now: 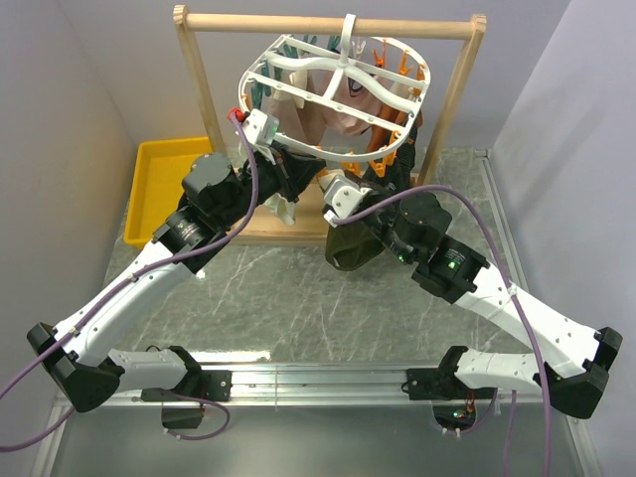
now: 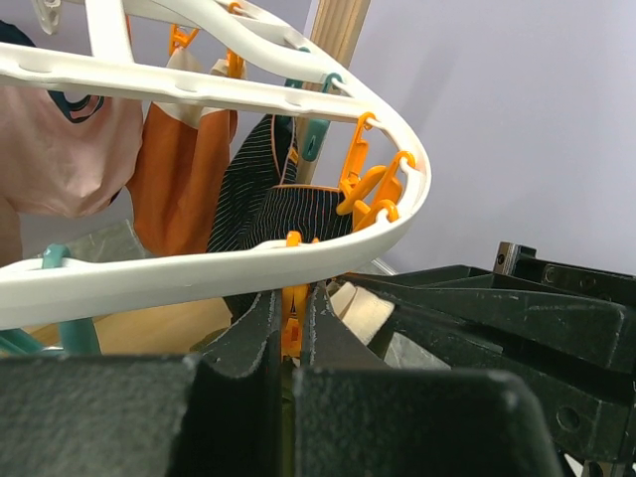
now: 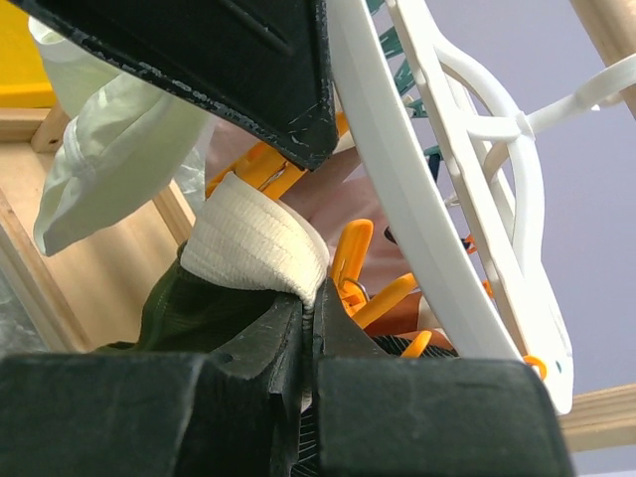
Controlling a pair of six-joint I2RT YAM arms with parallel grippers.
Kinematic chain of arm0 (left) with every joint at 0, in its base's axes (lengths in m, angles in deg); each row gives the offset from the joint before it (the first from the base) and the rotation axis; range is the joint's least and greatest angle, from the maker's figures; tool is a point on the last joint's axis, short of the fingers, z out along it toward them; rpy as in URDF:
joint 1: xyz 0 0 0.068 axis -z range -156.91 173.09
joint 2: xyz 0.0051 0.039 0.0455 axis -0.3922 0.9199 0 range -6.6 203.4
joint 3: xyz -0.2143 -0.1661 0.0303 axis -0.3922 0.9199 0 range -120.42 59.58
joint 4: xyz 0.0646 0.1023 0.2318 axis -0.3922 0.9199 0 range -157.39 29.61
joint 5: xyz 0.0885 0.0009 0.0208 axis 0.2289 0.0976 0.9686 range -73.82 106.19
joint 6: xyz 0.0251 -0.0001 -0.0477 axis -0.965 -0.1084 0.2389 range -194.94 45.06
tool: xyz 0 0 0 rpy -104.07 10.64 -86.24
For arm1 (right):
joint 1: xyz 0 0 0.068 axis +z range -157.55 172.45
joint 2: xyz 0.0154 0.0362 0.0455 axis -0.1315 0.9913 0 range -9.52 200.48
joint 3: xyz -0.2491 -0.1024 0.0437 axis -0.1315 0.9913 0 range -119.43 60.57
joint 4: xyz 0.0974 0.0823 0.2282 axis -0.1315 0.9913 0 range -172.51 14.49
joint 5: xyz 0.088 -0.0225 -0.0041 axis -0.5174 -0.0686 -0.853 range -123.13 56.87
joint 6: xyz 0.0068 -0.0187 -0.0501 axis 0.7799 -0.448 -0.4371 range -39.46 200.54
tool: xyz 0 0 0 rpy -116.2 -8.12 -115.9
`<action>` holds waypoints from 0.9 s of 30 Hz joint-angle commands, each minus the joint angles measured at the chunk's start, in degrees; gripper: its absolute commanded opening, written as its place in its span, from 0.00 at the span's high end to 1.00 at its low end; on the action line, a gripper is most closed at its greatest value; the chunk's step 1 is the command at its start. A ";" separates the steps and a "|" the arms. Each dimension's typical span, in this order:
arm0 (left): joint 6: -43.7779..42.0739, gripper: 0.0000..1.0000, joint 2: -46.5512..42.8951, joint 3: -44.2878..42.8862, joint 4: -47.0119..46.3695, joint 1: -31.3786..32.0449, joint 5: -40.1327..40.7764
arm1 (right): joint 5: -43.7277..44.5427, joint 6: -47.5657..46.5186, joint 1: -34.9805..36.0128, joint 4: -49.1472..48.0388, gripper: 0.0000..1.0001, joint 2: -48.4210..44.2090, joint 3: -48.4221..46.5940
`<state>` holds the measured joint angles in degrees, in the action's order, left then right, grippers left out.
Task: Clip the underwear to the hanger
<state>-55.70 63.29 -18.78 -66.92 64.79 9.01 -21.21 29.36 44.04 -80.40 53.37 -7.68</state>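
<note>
The white oval hanger (image 1: 343, 68) hangs from a wooden rail, with orange and teal clips under its rim. My left gripper (image 2: 291, 300) is shut on an orange clip (image 2: 290, 323) just below the hanger's near rim (image 2: 199, 263). My right gripper (image 3: 311, 303) is shut on the pale beige waistband (image 3: 253, 243) of the underwear (image 3: 184, 310). It holds the waistband up right beside an orange clip (image 3: 350, 256) under the hanger rim (image 3: 393, 189). The rest of the dark olive underwear (image 1: 352, 246) hangs down below the two grippers. The left gripper's black finger (image 3: 238, 60) shows just above the waistband.
Hanging from the hanger are a pinkish garment (image 2: 60, 149), an orange one (image 2: 184, 169) and a black striped one (image 2: 263, 204). The wooden rail frame (image 1: 328, 25) stands on the marble table. A yellow bin (image 1: 164, 184) sits at the back left. A pale greenish cloth (image 3: 109, 149) hangs near the frame.
</note>
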 commanded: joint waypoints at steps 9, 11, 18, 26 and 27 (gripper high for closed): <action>0.70 0.86 1.04 -3.81 2.60 0.06 1.20 | -0.14 1.70 -0.62 -4.75 1.00 -2.07 -0.83; 0.71 0.83 1.22 -4.42 2.61 0.14 1.29 | -0.41 1.70 -0.62 -5.01 1.00 -2.16 -0.75; 0.62 0.79 1.30 -5.13 2.96 0.06 1.91 | -0.59 1.52 -0.62 -4.75 1.00 -1.72 -1.19; 0.53 0.70 1.57 -6.01 3.05 0.06 2.35 | -1.02 1.17 -0.62 -4.83 1.00 -1.11 -1.89; 0.53 0.68 1.57 -6.09 3.05 0.14 2.43 | -1.02 1.17 -0.62 -4.83 1.00 -1.02 -1.98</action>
<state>-55.17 64.56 -22.35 -64.10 64.79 10.51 -22.11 30.17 43.93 -81.69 53.09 -7.68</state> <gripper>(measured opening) 0.314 0.039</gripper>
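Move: My nearly shut left fingers already squeeze the orange clip, which lies at their tips; the hanger's front rim passes about 3 cm above and 2 cm ahead and right. The underwear's waistband is roughly 4 cm to the right, 1 cm back and 2 cm below, and the next pair of orange clips some 10 cm right, 3 cm ahead and 2 cm up. From my right hand, which holds the waistband, the squeezed clip is about level ahead, 5 cm left and 2 cm above. I ease my left fingers apart by about a quarter of their full opening, giving up my squeeze on the orange clip so its handles can spread, while that hand rises about 1 cm just under the rim. With my right hand I keep the waistband pinched and hold it beside the clip, lifting it barely 1 cm. ##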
